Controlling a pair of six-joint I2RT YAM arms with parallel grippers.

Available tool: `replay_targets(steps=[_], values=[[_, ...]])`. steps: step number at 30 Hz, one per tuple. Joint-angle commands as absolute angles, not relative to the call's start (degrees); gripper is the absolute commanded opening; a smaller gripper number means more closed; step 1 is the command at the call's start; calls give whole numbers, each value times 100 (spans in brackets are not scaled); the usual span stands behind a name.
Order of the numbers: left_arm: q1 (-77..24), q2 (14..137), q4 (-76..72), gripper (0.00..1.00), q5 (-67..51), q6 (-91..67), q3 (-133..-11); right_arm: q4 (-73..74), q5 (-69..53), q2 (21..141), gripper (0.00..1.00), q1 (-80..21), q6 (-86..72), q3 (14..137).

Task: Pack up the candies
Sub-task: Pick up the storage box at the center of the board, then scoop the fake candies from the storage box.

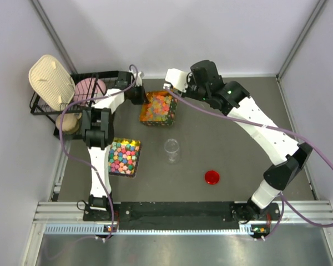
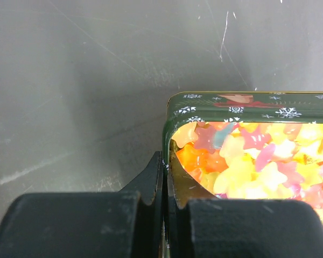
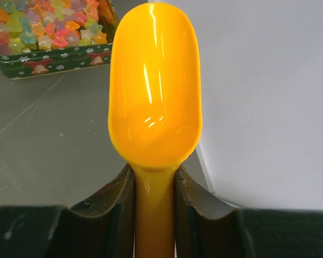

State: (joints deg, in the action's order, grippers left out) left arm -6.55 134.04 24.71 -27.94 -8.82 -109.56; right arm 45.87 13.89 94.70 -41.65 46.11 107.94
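Note:
The candies [image 1: 157,106] are tiny star-shaped pieces in orange, yellow and pink, filling a green Christmas tin [image 1: 144,118] at the back of the table. My left gripper [image 2: 167,177] is shut on the tin's left wall [image 2: 231,107], one finger outside and one inside beside the candies [image 2: 247,161]. My right gripper [image 3: 155,177] is shut on the handle of an orange scoop [image 3: 153,91], whose bowl is empty. It hovers just right of the tin [image 3: 54,59], near the back wall. In the top view the right gripper [image 1: 172,83] sits behind the tin's far right corner.
A clear jar [image 1: 172,151] stands open mid-table with its red lid [image 1: 212,177] lying to the front right. A second tin [image 1: 124,157] of chunkier bold-coloured candies sits front left. A black wire rack [image 1: 44,105] with kitchen items is at the back left.

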Motion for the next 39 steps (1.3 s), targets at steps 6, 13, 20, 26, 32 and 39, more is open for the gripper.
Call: replay_targets(steps=[6, 13, 20, 26, 32, 39], values=[[-782, 12252, 1827, 0, -1487, -888, -10626, 4790, 1933, 9782, 0, -4394, 4877, 11215], [-879, 11874, 1635, 0, -1055, -923, -10029, 4869, 2328, 10274, 0, -4517, 5281, 11373], [-1177, 11619, 1635, 0, -318, -993, -9756, 5001, 2566, 10907, 0, -4605, 5669, 11707], [-1380, 11479, 1582, 0, -141, -1124, -9571, 5238, 2628, 11338, 0, -4719, 5880, 11856], [-1389, 11610, 1837, 0, -105, -1125, -9808, 5361, 2689, 11583, 0, -4799, 6108, 11786], [-1389, 11646, 1951, 0, -53, -1055, -9984, 5388, 2848, 11900, 0, -4816, 6372, 11891]])
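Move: My left hand already pinches the left rim of the box of star candies, whose middle lies about 6 cm to my right, 2 cm back and 3 cm below. From that hand the other candy box stands some 25 cm back and 9 cm left, the clear jar 22 cm back and 10 cm right. From my right hand, which holds the yellow scoop, the candy box lies about 14 cm ahead, 16 cm left and 31 cm below; the jar is 6 cm back, 11 cm left and 29 cm below. I bring the scoop down about 13 cm towards the candy box, easing it left and a little forward over the near-right rim while my right wrist rolls some 30 degrees, left side up. Keeping my pinch on the rim, my left hand lifts nearly 3 cm while swinging left, then draws back some 3 cm and part-way right again, rolling its left side up about 20 degrees to bring the box nearer level. ##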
